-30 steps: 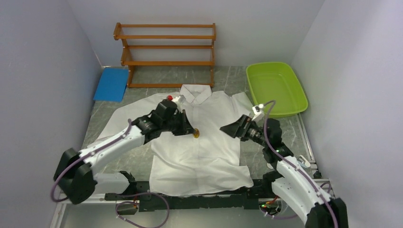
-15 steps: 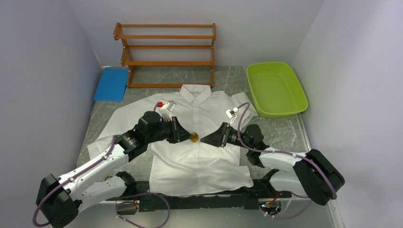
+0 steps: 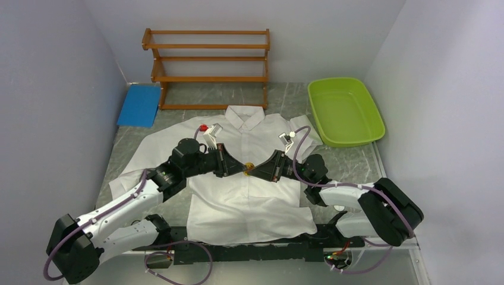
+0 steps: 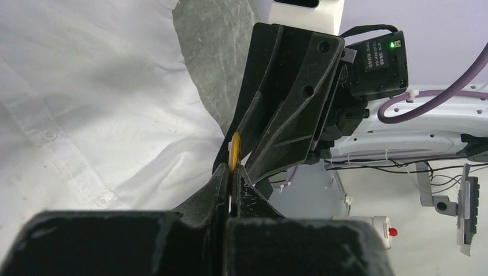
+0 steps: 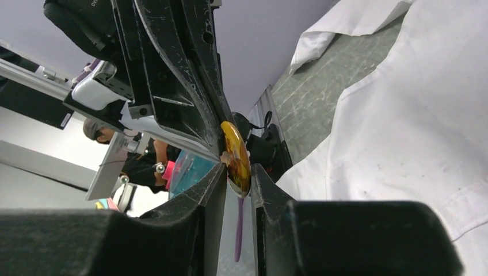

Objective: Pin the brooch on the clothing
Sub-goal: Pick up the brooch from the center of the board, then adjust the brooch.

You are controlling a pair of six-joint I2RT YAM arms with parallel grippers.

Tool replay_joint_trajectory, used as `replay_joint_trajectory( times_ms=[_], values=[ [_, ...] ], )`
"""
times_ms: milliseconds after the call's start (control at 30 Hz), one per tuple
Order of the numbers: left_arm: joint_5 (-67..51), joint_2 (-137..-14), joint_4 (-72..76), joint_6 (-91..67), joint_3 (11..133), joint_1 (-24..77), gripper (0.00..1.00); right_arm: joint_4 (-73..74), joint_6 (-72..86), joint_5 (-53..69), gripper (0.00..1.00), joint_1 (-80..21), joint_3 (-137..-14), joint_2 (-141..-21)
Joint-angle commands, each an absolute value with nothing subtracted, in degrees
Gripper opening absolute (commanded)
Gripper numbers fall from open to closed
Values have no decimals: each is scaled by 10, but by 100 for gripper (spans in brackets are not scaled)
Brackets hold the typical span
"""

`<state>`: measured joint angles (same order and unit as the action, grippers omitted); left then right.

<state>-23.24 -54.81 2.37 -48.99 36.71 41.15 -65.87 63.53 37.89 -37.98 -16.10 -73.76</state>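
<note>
The clothing, a white collared shirt (image 3: 249, 199), lies flat on the table, buttons up. Above its chest hangs the brooch (image 3: 250, 167), a small round amber disc. My left gripper (image 3: 241, 169) comes from the left and is shut on the brooch's edge (image 4: 235, 150). My right gripper (image 3: 258, 170) meets it from the right. In the right wrist view the disc (image 5: 237, 158) sits tilted between the right gripper's (image 5: 237, 170) narrowed jaws, touching both fingers. Both grippers hover over the shirt (image 5: 414, 126), tip to tip.
A wooden rack (image 3: 208, 65) stands at the back. A green tub (image 3: 345, 113) sits at the back right and a blue pad (image 3: 138, 105) at the back left. The shirt covers most of the table's middle.
My right gripper swung left to the brooch and narrowed its jaws around it. The left gripper rose slightly, still holding the brooch.
</note>
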Motion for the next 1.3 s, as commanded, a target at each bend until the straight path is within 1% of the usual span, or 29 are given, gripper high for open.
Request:
replay_joint_trajectory(
  times_ms=[0, 67, 100, 167, 233, 300, 333, 367, 400, 433, 467, 500, 533, 600, 700, 767, 867, 967, 1067, 1167, 1267],
  values=[
    [-260, -564, 84, -505, 355, 410, 3, -751, 648, 384, 25, -383, -184, -749],
    [-258, -570, 89, -507, 352, 410, 3, -769, 651, 377, 24, -383, -177, -751],
    [-257, -572, 88, -506, 353, 410, 3, -772, 652, 375, 21, -383, -176, -751],
    [-256, -573, 83, -505, 354, 410, 3, -765, 650, 377, 13, -383, -179, -751],
    [-253, -570, 80, -505, 352, 410, 3, -757, 646, 382, 0, -383, -179, -751],
    [-248, -566, 77, -505, 348, 410, 3, -752, 643, 386, 0, -382, -176, -746],
    [-242, -564, 73, -506, 347, 410, 7, -747, 640, 386, 0, -382, -174, -740],
    [-237, -561, 66, -505, 347, 410, 15, -732, 634, 385, 0, -382, -172, -732],
    [-227, -556, 56, -504, 348, 410, 32, -712, 619, 382, 0, -383, -169, -721],
    [-215, -552, 42, -503, 349, 409, 52, -685, 601, 378, 0, -382, -169, -707],
    [-199, -545, 30, -503, 350, 409, 74, -650, 579, 372, 0, -382, -171, -691],
    [-183, -538, 16, -501, 350, 409, 85, -598, 551, 363, 0, -383, -175, -668],
    [-167, -532, 4, -498, 350, 408, 93, -535, 513, 338, 0, -384, -181, -643],
    [-143, -528, -28, -496, 351, 395, 95, -392, 436, 273, 0, -384, -193, -580],
    [-162, -532, -33, -504, 351, 366, 95, -225, 337, 173, 0, -385, -211, -489],
    [-183, -539, -23, -510, 349, 352, 95, -142, 282, 131, 0, -386, -227, -435],
    [-205, -553, -40, -516, 354, 332, 95, -68, 219, 100, 0, -387, -248, -405],
    [-235, -570, -76, -517, 365, 303, 95, -34, 172, 94, 0, -393, -273, -419],
    [-258, -567, -107, -517, 370, 274, 95, -37, 150, 86, 0, -416, -292, -461],
    [-263, -546, -154, -516, 377, 247, 95, -34, 112, 38, 0, -480, -319, -510],
    [-254, -523, -205, -510, 388, 217, 95, -14, 41, -68, 0, -573, -360, -567]
  ],
)
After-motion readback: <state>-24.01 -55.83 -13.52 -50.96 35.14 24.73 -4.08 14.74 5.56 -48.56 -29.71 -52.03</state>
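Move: Between the two sets of fingertips, well above the shirt, is the brooch: the left hand grips it about 2 cm to the right of its hand point and 1 cm ahead. From the right hand, whose fingers are still parted, it lies some 2 cm to the left, level in height. The button placket runs nearly straight beneath the right hand, roughly 18 cm down and 1 cm left; the collar lies about 23 cm ahead of that hand, 2 cm left and equally low. Closing on the brooch almost in place, the right fingers pinch it before the left ones open wide, let go and withdraw some 8 cm left, also downward and forward. Keeping its pinch, the right hand draws right and forward about 7 cm, then swings partly back left while sinking 4–5 cm towards the shirt, its fingers tipping down throughout by roughly 50 degrees. ##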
